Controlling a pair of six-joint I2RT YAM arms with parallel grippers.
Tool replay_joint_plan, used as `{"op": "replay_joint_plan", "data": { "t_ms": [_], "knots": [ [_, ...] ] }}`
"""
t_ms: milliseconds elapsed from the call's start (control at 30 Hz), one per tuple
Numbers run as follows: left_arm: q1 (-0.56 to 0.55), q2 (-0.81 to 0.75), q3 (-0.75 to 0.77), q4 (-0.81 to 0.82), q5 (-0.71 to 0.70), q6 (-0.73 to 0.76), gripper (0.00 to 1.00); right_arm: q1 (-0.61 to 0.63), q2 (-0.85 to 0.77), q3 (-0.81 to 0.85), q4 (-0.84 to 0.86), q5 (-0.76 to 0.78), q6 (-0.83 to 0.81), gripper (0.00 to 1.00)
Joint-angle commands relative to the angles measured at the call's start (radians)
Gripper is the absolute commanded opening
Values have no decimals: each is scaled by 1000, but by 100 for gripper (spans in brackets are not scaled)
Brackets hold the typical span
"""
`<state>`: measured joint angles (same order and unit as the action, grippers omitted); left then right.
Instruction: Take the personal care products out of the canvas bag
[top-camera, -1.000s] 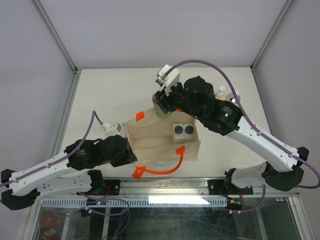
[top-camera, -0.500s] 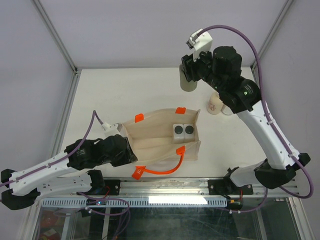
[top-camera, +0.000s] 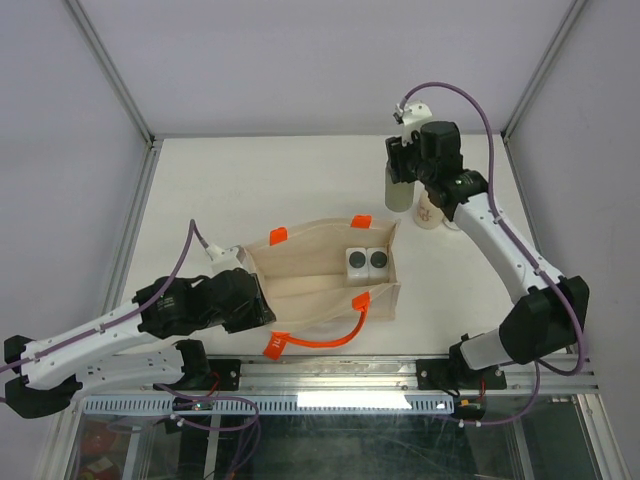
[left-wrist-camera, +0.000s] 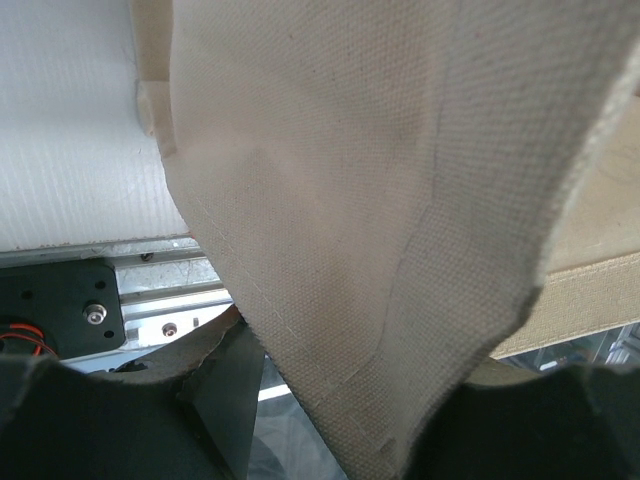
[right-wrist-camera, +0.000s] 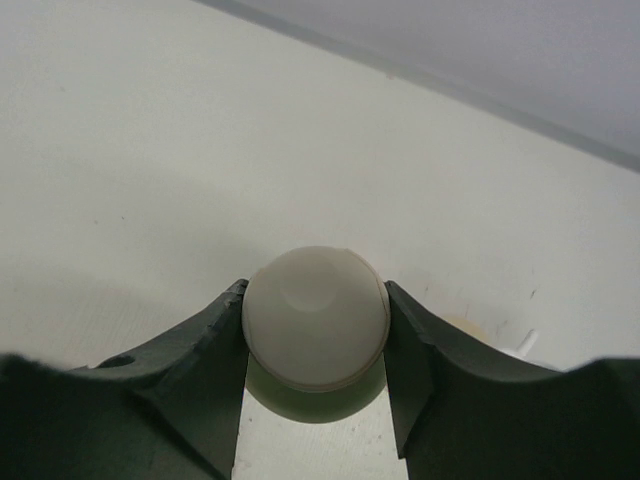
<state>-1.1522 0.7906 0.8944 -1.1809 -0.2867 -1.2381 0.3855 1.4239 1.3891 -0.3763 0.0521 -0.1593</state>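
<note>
The canvas bag (top-camera: 310, 280) lies open at mid table, with orange tabs and an orange handle (top-camera: 320, 340) at its near side. Two white square dark-capped bottles (top-camera: 365, 262) stand inside at its right end. My left gripper (top-camera: 240, 290) is shut on the bag's left edge; canvas (left-wrist-camera: 330, 230) fills the left wrist view. My right gripper (top-camera: 400, 180) is shut on the beige round-capped bottle (top-camera: 398, 192), upright over the table at the far right; its cap (right-wrist-camera: 316, 318) sits between my fingers. The cream bottle with pink print (top-camera: 430, 210) stands just right of it. The silver bottle is hidden.
The table's back edge and metal frame posts run close behind the right gripper. A metal rail (top-camera: 330, 378) runs along the near edge between the arm bases. The right arm's purple cable loops above the bottles.
My right gripper carried the beige round-capped bottle up out of the bag, to the far right, then down beside the cream bottle. The left gripper kept its hold on the bag.
</note>
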Motion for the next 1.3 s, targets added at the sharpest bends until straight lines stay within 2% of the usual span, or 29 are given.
{"op": "replay_joint_plan", "data": {
  "t_ms": [0,300,633,1267],
  "knots": [
    [-3,12,26,14,-11,28,43,-30,-27,-65,355,-41,32,0],
    [-2,43,45,20,-5,68,45,-66,10,-225,553,-41,56,0],
    [-2,93,81,20,-8,115,45,-98,53,-281,609,14,60,0],
    [-3,126,99,21,-14,140,45,-153,77,-402,657,-9,60,0]
  ]
}}
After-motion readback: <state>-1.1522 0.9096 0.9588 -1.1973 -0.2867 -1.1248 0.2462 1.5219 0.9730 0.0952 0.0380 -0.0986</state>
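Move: The right hand holds the capped bottle high by its cap; its landing spot on the bare table is about 3 cm ahead, 5 cm right and some 28 cm below. Beside that spot stands the pump bottle, 2 cm ahead and 12 cm right of the hand; the white bottle is 1 cm ahead and 19 cm right, both about 20 cm below. From the left hand, the spot lies some 35 cm ahead, 31 cm right and 15 cm below. The right arm lowers the capped bottle about 13 cm, fast at first and then more slowly, drifting some 5 cm right and a little forward towards the table just left of the pump bottle, its wrist turning roughly 10 degrees clockwise and its fingers keeping their grip on the cap. The left hand stays at the canvas bag's near-left corner with the bag wall still between its fingers, rolling only slightly. ##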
